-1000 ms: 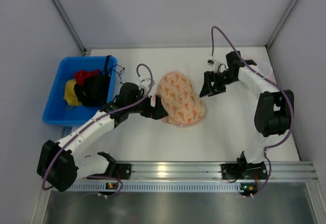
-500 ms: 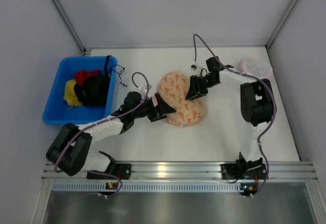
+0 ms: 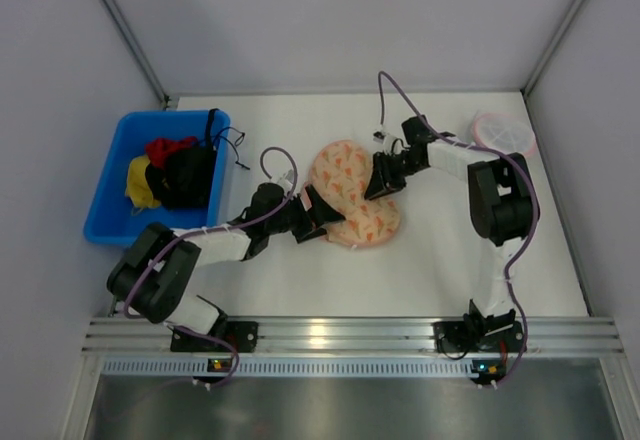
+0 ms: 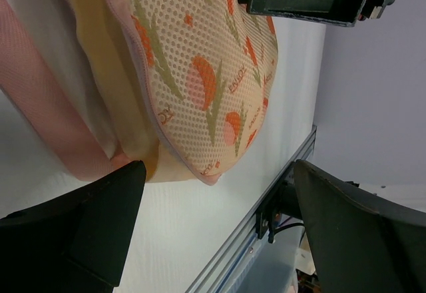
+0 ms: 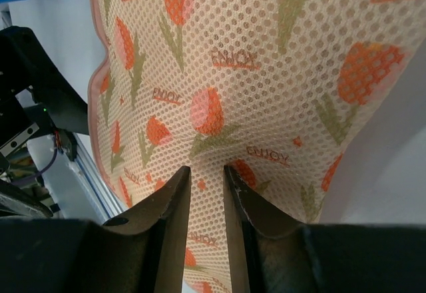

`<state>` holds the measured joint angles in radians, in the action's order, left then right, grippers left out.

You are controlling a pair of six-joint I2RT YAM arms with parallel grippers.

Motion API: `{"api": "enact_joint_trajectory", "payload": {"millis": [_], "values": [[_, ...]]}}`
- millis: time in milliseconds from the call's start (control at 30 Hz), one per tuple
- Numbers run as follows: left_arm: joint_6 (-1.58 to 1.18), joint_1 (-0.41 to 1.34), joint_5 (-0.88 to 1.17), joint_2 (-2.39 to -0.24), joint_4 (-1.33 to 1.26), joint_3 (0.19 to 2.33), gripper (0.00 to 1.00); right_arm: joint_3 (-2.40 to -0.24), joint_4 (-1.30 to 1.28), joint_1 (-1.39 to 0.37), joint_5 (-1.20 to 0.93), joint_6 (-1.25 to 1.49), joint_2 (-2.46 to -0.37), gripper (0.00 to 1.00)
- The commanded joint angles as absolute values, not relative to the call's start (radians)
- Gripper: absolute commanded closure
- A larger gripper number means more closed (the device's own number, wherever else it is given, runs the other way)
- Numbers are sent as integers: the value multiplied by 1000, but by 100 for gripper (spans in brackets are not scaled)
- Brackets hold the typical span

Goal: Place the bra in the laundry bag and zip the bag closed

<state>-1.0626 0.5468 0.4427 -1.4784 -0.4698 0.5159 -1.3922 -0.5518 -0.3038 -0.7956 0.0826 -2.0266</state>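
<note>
The laundry bag (image 3: 352, 192) lies flat at mid-table, cream mesh with orange tulip prints and a pink edge. In the left wrist view the bag (image 4: 200, 60) gapes along its near edge, and the tan-beige bra (image 4: 123, 100) shows inside, between the printed top layer and the pink lower layer. My left gripper (image 3: 318, 215) is open at the bag's left near edge, its jaws (image 4: 218, 173) wide and empty. My right gripper (image 3: 378, 185) is at the bag's right-side notch. Its fingers (image 5: 206, 170) stand close together, still parted just over the printed mesh (image 5: 266, 73).
A blue bin (image 3: 110, 200) at the left holds red (image 3: 170, 148), black (image 3: 188, 175) and yellow (image 3: 140, 185) clothes. A small round pink-rimmed white mesh item (image 3: 503, 130) lies at the back right. An aluminium rail (image 3: 400, 335) runs along the near edge. Walls enclose the table.
My right arm moved a little left and down at the bag's right side and partly closed its gripper over the mesh. My left gripper pushed a little further right against the bag's edge.
</note>
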Motion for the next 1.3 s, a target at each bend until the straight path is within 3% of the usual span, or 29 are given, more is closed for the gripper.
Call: {"api": "enact_joint_trajectory", "payload": {"millis": [0,767,1267], "values": [[-1034,548,408,-1489,-531,541,2,-1385,-517,-334,-816,86,-2036,73],[-1046,572,486,-1592,-607,658,2,-1367,-515,-356,-848,83,-2028,76],[-1203,598,549,-1832,-985,678,4,-1362,-551,-380,-954,84,-1988,76]]}}
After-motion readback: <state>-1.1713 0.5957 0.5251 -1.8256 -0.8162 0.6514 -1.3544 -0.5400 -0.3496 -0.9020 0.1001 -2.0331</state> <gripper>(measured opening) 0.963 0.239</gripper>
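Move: The laundry bag's loose mesh edge, on its left side, lies just off my left hand's open fingers: about 3 cm to the right, 2 cm ahead and 3 cm lower. The bra cup showing beneath it is some 2 cm beyond that edge, and the bag's middle is roughly 6 cm ahead and 6 cm right of my left hand. From my right hand, already on the mesh, that edge is about 6 cm left and 3 cm back, level in height. My left hand, fingers staying wide open, first dips a little forward, rises about 3.5 cm, then sweeps right and down again over the bag's edge, ending some 5 cm right and 2.5 cm forward, its front finger slipping under the mesh. My right hand keeps its hold on the mesh and draws it back about 3 cm and slightly left towards the left hand. ##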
